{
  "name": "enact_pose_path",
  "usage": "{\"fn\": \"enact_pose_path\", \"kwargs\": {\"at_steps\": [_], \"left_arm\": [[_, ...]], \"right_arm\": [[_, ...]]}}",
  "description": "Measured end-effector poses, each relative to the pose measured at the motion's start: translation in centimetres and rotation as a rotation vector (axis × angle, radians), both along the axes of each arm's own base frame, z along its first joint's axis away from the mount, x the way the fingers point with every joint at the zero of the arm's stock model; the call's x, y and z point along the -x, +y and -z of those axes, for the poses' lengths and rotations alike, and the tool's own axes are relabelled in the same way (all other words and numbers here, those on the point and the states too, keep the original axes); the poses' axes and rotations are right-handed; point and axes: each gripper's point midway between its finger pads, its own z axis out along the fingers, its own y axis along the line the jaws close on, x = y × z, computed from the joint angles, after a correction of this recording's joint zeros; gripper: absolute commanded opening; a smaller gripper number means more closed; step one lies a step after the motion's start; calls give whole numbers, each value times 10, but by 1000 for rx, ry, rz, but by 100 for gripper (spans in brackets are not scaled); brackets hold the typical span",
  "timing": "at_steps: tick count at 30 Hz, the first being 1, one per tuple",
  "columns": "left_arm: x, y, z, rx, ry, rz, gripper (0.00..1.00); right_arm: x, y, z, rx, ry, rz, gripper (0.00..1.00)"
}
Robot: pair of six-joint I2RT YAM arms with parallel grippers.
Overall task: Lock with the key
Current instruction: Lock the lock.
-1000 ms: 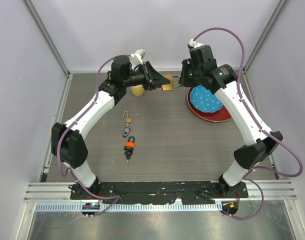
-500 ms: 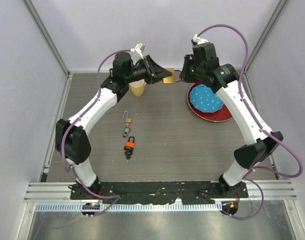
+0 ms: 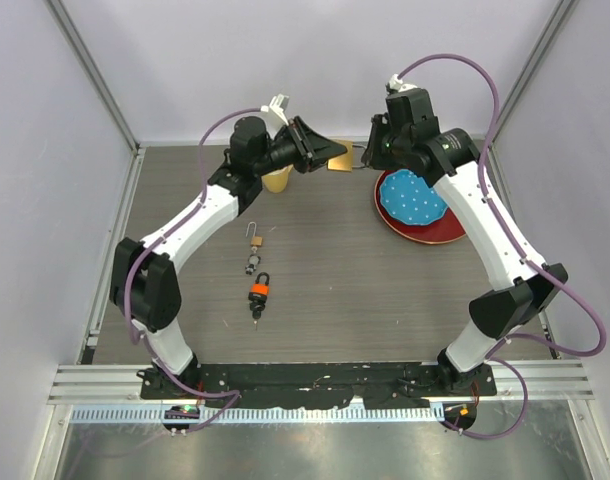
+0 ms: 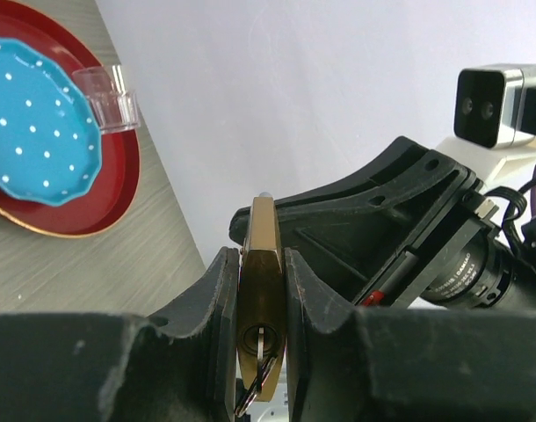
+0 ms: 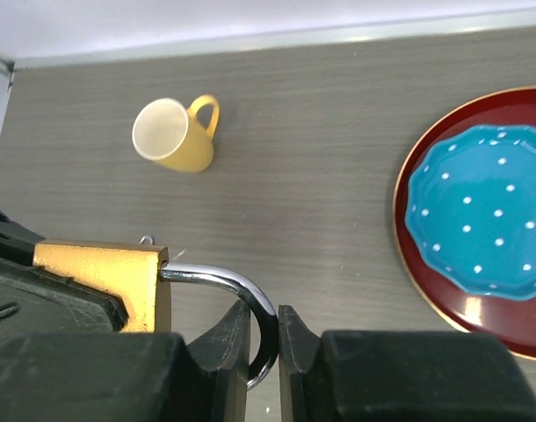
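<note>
A brass padlock (image 3: pixel 337 160) hangs in the air at the back of the table, held between both arms. My left gripper (image 4: pixel 262 260) is shut on the padlock body (image 4: pixel 262 290), one finger on each flat side. A key (image 4: pixel 260 367) sits in the keyhole on the lock's underside, with a ring hanging from it. My right gripper (image 5: pixel 264 321) is shut on the curved part of the steel shackle (image 5: pixel 242 288), which runs out of the brass body (image 5: pixel 105 281) at the left. In the top view the left gripper (image 3: pixel 323 156) and the right gripper (image 3: pixel 369 152) face each other.
A yellow mug (image 3: pixel 276 180) stands under the left wrist. A red plate with a blue dotted dish (image 3: pixel 415 205) lies at the right. A small brass padlock (image 3: pixel 254 238), a dark lock (image 3: pixel 253 264) and an orange-and-black padlock (image 3: pixel 259 292) lie in a row mid-table.
The left wrist has swung a little right and toward the back, the right wrist has edged back too. The padlock stays gripped between them.
</note>
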Motion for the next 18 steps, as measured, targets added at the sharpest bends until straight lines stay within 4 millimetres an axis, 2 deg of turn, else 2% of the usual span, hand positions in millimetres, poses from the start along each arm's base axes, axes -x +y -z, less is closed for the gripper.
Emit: {"fn": "enact_pose_path", "kwargs": {"at_steps": [7, 14, 17, 18], "left_arm": [[13, 6, 24, -15, 29, 11, 0], [19, 6, 36, -12, 41, 35, 0], [19, 10, 45, -9, 68, 25, 0], [19, 13, 48, -4, 78, 18, 0]], "right_arm": [[10, 3, 22, -86, 118, -89, 2], [10, 3, 33, -159, 197, -133, 2], [10, 7, 41, -168, 229, -148, 8], [11, 8, 42, -173, 236, -154, 13]]}}
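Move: The big brass padlock is already held between the hands: its body's middle is about 2 cm to the right of the left hand point and some 6 cm to the left of the right one, level with both and neither ahead nor behind. From the left hand, the yellow mug stands roughly 16 cm ahead, 18 cm left and 30 cm below; from the right hand, the blue plate lies about 12 cm ahead, 16 cm right and 34 cm below. With the left fingers still clamped on the padlock's body and the right fingers still pinching the bend of its shackle, both hands sink together towards the table by 4 to 5 cm, easing back 1 to 2 cm as they go. The right wrist turns about 20 degrees on the way, tipping its fingers down and swinging them counter-clockwise, while the left hand hardly tilts and neither grip opens or closes. ##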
